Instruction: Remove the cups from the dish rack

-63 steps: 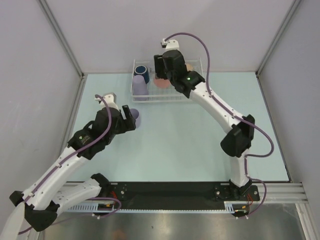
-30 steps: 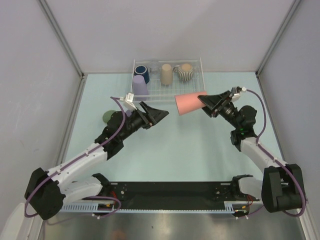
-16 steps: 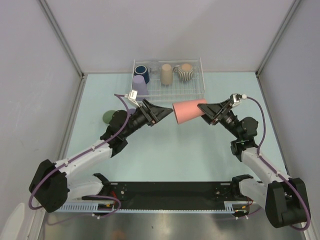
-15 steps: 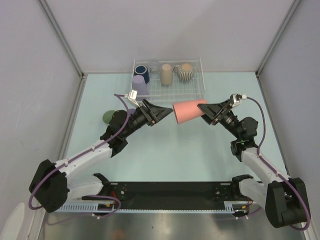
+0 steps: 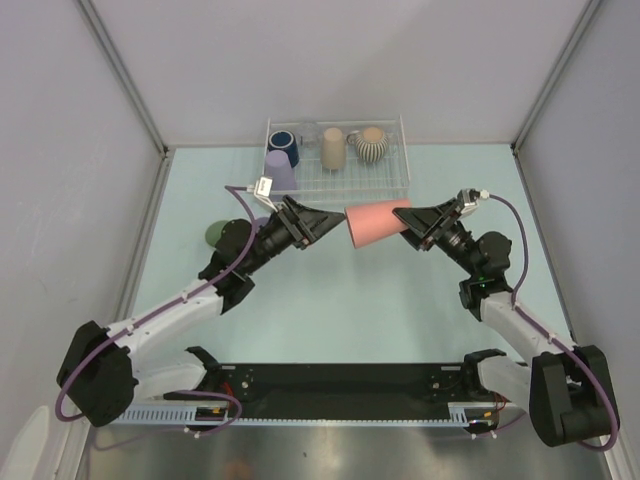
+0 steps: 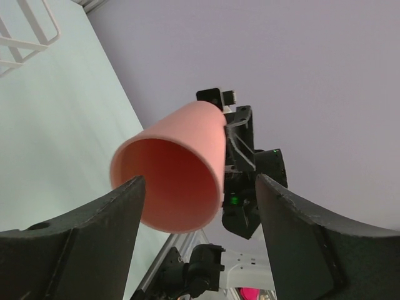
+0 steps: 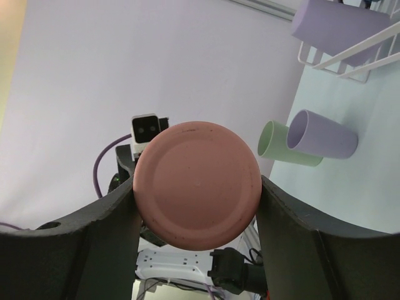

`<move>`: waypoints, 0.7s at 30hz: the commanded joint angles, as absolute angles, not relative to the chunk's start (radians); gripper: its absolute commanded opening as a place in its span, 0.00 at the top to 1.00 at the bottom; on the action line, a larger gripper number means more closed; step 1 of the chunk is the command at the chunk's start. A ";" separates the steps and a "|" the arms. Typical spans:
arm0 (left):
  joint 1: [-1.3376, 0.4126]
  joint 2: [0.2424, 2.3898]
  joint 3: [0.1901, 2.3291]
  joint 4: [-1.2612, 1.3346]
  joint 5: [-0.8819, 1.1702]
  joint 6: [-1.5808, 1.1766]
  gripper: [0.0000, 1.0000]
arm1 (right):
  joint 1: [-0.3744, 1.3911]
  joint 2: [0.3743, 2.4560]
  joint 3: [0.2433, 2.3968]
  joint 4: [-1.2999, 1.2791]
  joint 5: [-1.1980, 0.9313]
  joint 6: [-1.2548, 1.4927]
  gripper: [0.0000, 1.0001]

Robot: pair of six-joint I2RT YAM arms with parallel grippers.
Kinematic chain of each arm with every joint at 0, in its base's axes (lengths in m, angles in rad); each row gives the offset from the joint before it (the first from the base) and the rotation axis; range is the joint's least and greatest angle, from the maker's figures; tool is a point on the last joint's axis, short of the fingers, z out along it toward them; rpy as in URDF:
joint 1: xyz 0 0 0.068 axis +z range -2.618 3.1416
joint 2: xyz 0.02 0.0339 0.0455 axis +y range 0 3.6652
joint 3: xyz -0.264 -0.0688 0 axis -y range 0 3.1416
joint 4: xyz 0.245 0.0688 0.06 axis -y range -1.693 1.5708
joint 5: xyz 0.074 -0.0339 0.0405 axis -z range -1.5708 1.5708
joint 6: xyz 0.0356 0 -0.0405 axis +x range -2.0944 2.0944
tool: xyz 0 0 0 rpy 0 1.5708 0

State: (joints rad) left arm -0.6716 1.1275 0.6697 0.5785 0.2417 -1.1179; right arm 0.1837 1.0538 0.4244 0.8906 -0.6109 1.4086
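My right gripper [image 5: 402,222] is shut on the base end of a salmon-pink cup [image 5: 372,223] and holds it lying level above the table, mouth to the left. In the right wrist view both fingers [image 7: 94,250] press its round base [image 7: 197,184]. My left gripper [image 5: 338,222] is open, its fingertips at the cup's mouth. In the left wrist view the cup [image 6: 172,181] sits between the spread fingers [image 6: 81,250] without touching them. The dish rack [image 5: 393,185] holds a navy mug [image 5: 283,143], a lavender tumbler [image 5: 281,171], a clear tumbler [image 5: 308,132], a tan cup [image 5: 333,148] and a ribbed beige mug [image 5: 372,144].
A pale green cup [image 5: 215,235] and a second lavender cup [image 5: 259,222] lie on the table at the left, partly behind my left arm. They also show in the right wrist view, green [image 7: 284,147] and lavender [image 7: 322,134]. Grey walls close in the table.
My right gripper has lifted the pink cup out of the rack and brought it toward the front of the table. My left gripper has let go of a lavender cup and moved up to the pink cup's mouth.
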 commanded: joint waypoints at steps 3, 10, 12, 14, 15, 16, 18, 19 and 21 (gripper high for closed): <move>-0.704 1.126 0.749 0.641 0.278 -1.121 0.24 | 0.225 1.112 0.449 0.951 -0.601 1.376 1.00; -0.759 1.187 0.770 0.670 0.299 -1.134 0.26 | 0.287 1.172 0.474 0.982 -0.588 1.359 1.00; -0.764 1.189 0.765 0.673 0.293 -1.134 0.26 | 0.290 1.173 0.471 0.982 -0.583 1.359 1.00; -0.765 1.190 0.764 0.673 0.291 -1.134 0.26 | 0.290 1.177 0.474 0.983 -0.586 1.355 1.00; -0.765 1.192 0.765 0.673 0.293 -1.135 0.26 | 0.290 1.181 0.476 0.983 -0.592 1.353 1.00; -0.765 1.195 0.768 0.675 0.298 -1.134 0.27 | 0.290 1.184 0.476 0.985 -0.594 1.354 1.00; -0.767 1.203 0.776 0.678 0.299 -1.135 0.34 | 0.296 1.190 0.480 0.985 -0.598 1.356 1.00; -0.767 1.206 0.776 0.680 0.296 -1.137 0.48 | 0.295 1.195 0.480 0.989 -0.600 1.355 1.00; -0.767 1.213 0.782 0.678 0.296 -1.137 0.62 | 0.296 1.195 0.480 0.988 -0.603 1.350 1.00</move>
State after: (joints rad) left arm -0.7601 1.2087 0.7235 0.5976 0.2699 -1.1313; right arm 0.2852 1.1839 0.4488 0.9554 -0.5800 1.3922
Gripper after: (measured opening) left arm 0.485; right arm 0.676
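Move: Facing the left hand's fingers is the open mouth of the pink cup, whose middle lies about 9 cm to this hand's right, level in reach and height. The right hand still grips its base end, the cup's middle some 5 cm to that hand's left. From the left hand, the dish rack's middle is roughly 22 cm ahead, 2 cm right; the rack's purple cup 20 cm ahead, 12 left; the purple cup on the table 10 ahead, 16 left; all about 20 cm below. Bringing the pink cup to the left hand, the right keeps its grip and carries it about 3 cm left while sinking 2. The left hand, fingers open, rises 2 cm and comes down again as it goes some 3.5 cm right and 2 back, turning slightly clockwise to put one finger inside the mouth and one outside; at the very end its fingers start closing on the rim wall. ##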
